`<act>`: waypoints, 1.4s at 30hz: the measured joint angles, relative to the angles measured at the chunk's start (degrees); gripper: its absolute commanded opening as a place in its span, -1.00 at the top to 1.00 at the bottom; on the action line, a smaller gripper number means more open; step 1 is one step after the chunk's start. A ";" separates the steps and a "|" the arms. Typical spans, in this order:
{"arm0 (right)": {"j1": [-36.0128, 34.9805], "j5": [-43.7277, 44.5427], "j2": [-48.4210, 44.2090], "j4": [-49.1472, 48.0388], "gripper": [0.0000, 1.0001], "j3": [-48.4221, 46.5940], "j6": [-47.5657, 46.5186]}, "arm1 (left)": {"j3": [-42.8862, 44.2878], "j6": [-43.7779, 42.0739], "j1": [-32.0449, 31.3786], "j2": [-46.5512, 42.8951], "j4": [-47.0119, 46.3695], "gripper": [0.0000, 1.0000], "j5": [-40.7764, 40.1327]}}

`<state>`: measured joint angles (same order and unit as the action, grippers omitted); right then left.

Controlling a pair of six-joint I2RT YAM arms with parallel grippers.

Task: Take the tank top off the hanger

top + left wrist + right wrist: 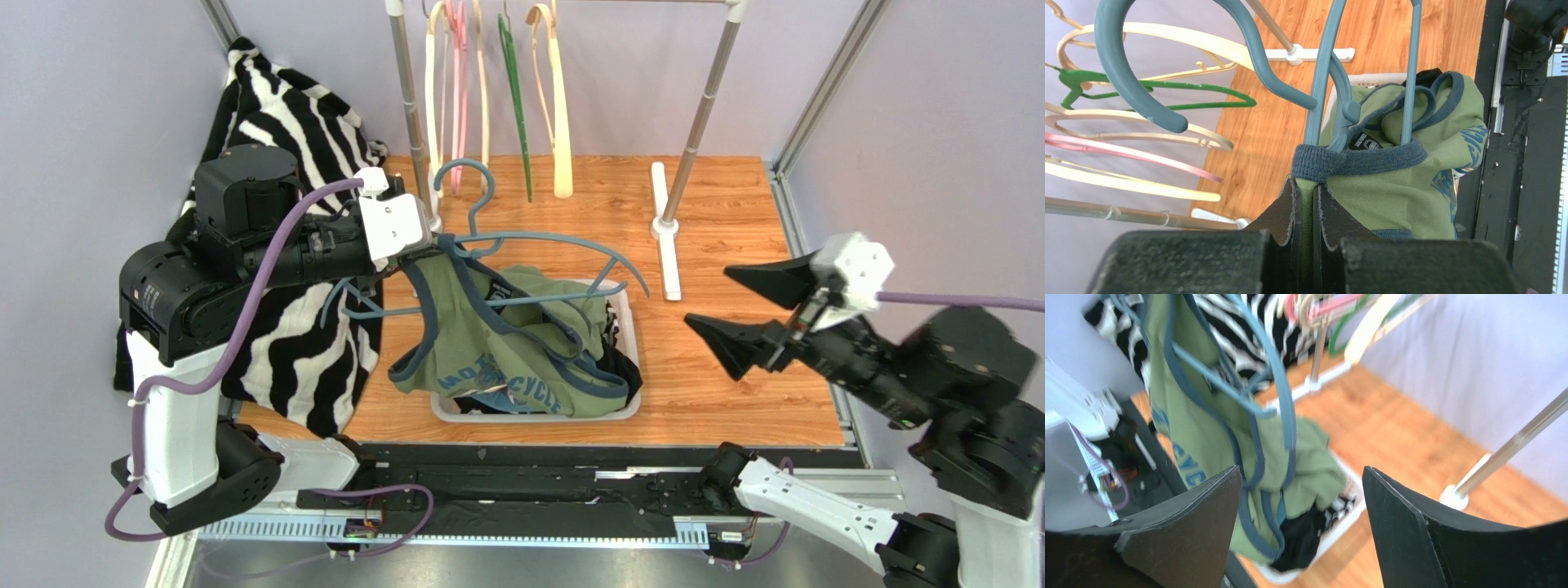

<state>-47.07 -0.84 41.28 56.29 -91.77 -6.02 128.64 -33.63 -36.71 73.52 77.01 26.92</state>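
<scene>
The olive-green tank top [515, 349] with blue trim hangs from a blue-grey hanger [558, 245], and its lower part drapes over a white bin. My left gripper [423, 245] is shut on the tank top's green fabric just below the blue neck trim [1358, 160]. In the left wrist view the hanger [1321, 92] runs through the tank top [1407, 190] right in front of the left gripper [1308, 193]. My right gripper [708, 298] stands open to the right of the garment, apart from it. The right wrist view shows nothing between the right gripper's [1301, 474] fingers, with tank top [1198, 429] and hanger [1281, 386] beyond.
The white bin [632, 355] holds dark clothes under the tank top. A zebra-striped cloth [294, 123] hangs at the left behind my left arm. A clothes rack [699, 123] at the back carries several empty hangers [552, 98], its white foot [666, 233] on the wooden table.
</scene>
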 measured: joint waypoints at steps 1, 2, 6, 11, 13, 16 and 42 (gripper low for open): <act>0.00 -0.28 0.02 -0.48 -0.57 -1.68 -0.52 | -0.02 -0.24 -0.20 0.00 0.04 1.00 0.09; 0.00 -0.48 0.17 -1.03 -0.57 -2.80 -1.09 | -0.02 -0.46 -0.50 0.00 0.11 1.00 0.15; 0.00 -3.69 4.33 -2.40 -0.57 -7.54 -3.93 | -0.55 -2.58 -3.06 -0.11 0.76 1.00 1.03; 0.00 -10.34 14.36 -2.40 -0.57 -12.24 -6.47 | -2.23 -5.35 -6.40 -0.15 1.75 1.00 0.66; 0.00 -12.81 17.66 -2.27 -0.57 -13.22 -6.93 | -2.60 -6.43 -7.58 -0.15 1.88 1.00 -0.28; 0.00 -16.59 21.22 -0.92 -0.55 -13.49 -6.91 | -2.62 -7.85 -8.66 -0.26 1.90 1.00 -1.86; 0.09 -33.77 25.75 3.52 1.00 -11.56 -3.54 | -3.02 -11.04 -12.37 -2.01 1.97 1.00 -6.45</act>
<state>-46.98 -34.61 67.02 59.81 -103.33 -9.56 125.62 -44.66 -49.08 71.50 78.98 20.47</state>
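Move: The right gripper is open and empty; the free arm of the blue hanger, where it will next close, lies about 12 cm to its left, 5 cm ahead and nearly level. The green tank top's middle hangs about 20 cm left, 5 cm ahead and 12 cm lower; the hanger's hook is some 23 cm left and 10 cm ahead. From the left gripper, holding one shoulder strap, that hanger arm lies about 13 cm right, level ahead, slightly lower. Sweep the right gripper left about 13 cm to the blue hanger's free arm, rising some 5 cm and bulging forward before sinking and drawing back. Turn it about 35 degrees counter-clockwise with the fingers tipping down, then pinch the hanger arm. Meanwhile keep the left pinch on the shoulder strap, easing that hand back 3 cm and slightly down while turning about 10 degrees clockwise. ##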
